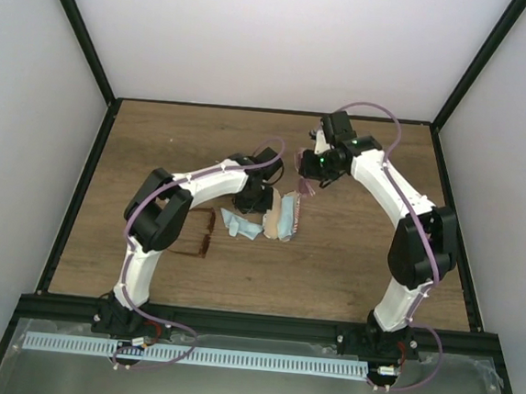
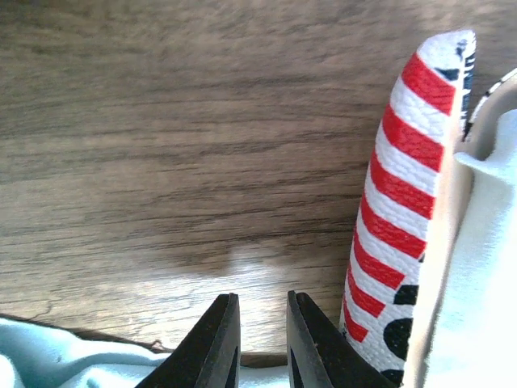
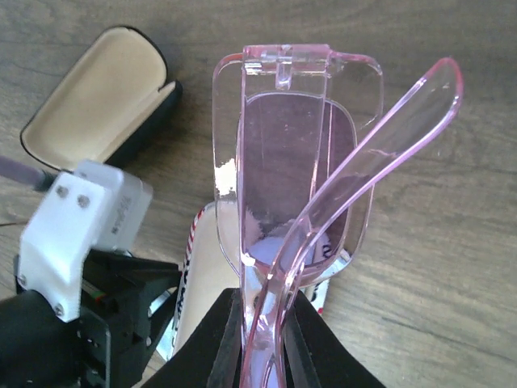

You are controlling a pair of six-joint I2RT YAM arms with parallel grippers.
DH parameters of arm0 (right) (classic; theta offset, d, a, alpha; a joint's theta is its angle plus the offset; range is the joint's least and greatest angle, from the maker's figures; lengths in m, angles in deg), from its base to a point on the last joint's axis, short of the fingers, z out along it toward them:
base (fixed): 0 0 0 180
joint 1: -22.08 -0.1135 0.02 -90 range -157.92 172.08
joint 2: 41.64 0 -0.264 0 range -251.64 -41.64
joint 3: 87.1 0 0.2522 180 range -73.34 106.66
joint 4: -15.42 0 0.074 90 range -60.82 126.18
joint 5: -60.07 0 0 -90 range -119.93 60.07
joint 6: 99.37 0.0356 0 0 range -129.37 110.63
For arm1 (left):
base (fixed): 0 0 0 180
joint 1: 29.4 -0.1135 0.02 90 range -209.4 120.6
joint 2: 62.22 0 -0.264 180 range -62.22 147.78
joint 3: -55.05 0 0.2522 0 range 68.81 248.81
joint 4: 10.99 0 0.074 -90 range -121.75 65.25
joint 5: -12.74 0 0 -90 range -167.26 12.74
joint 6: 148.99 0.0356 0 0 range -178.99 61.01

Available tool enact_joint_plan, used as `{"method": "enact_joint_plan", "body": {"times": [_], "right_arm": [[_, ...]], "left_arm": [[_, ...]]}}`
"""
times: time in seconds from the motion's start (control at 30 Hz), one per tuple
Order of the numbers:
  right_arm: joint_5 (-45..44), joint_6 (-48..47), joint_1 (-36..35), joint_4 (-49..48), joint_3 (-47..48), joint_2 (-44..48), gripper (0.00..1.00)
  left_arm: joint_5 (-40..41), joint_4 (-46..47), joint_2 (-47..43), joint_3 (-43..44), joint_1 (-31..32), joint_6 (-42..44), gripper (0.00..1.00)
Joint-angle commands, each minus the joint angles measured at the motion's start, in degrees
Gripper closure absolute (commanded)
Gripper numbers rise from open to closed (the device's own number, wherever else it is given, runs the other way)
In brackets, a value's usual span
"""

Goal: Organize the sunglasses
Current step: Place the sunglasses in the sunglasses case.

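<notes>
My right gripper (image 3: pixel 266 295) (image 1: pixel 312 178) is shut on a folded pair of pink translucent sunglasses (image 3: pixel 283 145) (image 1: pixel 302 188), held above the open red-and-white striped case (image 3: pixel 202 275) (image 1: pixel 278 219). A light blue cloth (image 2: pixel 485 283) lies inside that case. My left gripper (image 2: pixel 262 299) (image 1: pixel 258 201) is low over the table just left of the case's upright striped shell (image 2: pixel 404 186). Its jaws stand a narrow gap apart, and only bare wood shows between the tips. A thin dark brown pair of sunglasses (image 1: pixel 200 233) lies flat on the table further left.
A second light blue cloth (image 1: pixel 239 224) (image 2: pixel 48 356) lies crumpled between the dark sunglasses and the striped case. A black case with a tan lining (image 3: pixel 89 97) lies open beyond the left arm. The wooden table (image 1: pixel 359 261) is ringed by a black frame and white walls.
</notes>
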Motion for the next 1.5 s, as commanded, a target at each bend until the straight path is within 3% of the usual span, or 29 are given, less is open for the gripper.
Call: {"method": "enact_joint_plan", "body": {"times": [0.0,0.47,0.93,1.47], "right_arm": [[0.81,0.34,-0.73,1.63,-2.24,2.90,0.98],[2.89,6.99,-2.50,-0.14,-11.98,4.56,0.98],[7.07,7.00,-2.55,-6.43,-19.12,2.04,0.98],[5.69,5.83,-2.56,-8.26,-16.97,-5.01,0.98]], "left_arm": [[-1.49,0.91,-0.60,2.90,0.84,-0.87,0.81],[-2.20,1.85,-1.09,4.11,3.26,-4.30,0.81],[-1.92,1.54,-0.94,5.00,3.65,-4.57,0.80],[-2.19,0.51,-0.71,5.52,3.77,-4.38,0.80]]}}
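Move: The pink sunglasses already hang in the right fingers; the cloth-lined half of the open striped sunglasses case lies some 7 cm back, 2 cm left and 15 cm below. The left hand is low beside the case, its unlined half about 4 cm to the right and level fore and aft. From the left hand, a loose blue cloth lies about 3 cm left and 4 cm back, and the dark case 9 cm left and 7 cm ahead. The pink sunglasses, still gripped by the right hand, are carried back about 7.5 cm and down some 12 cm into the cloth-lined half, first slanting, then nearly straight down, while the fingers tip some 20 degrees towards vertical. The left hand, its opening unchanged, goes about 4 cm right and rises slightly, pushing its fingers against the unlined half's outer side. ##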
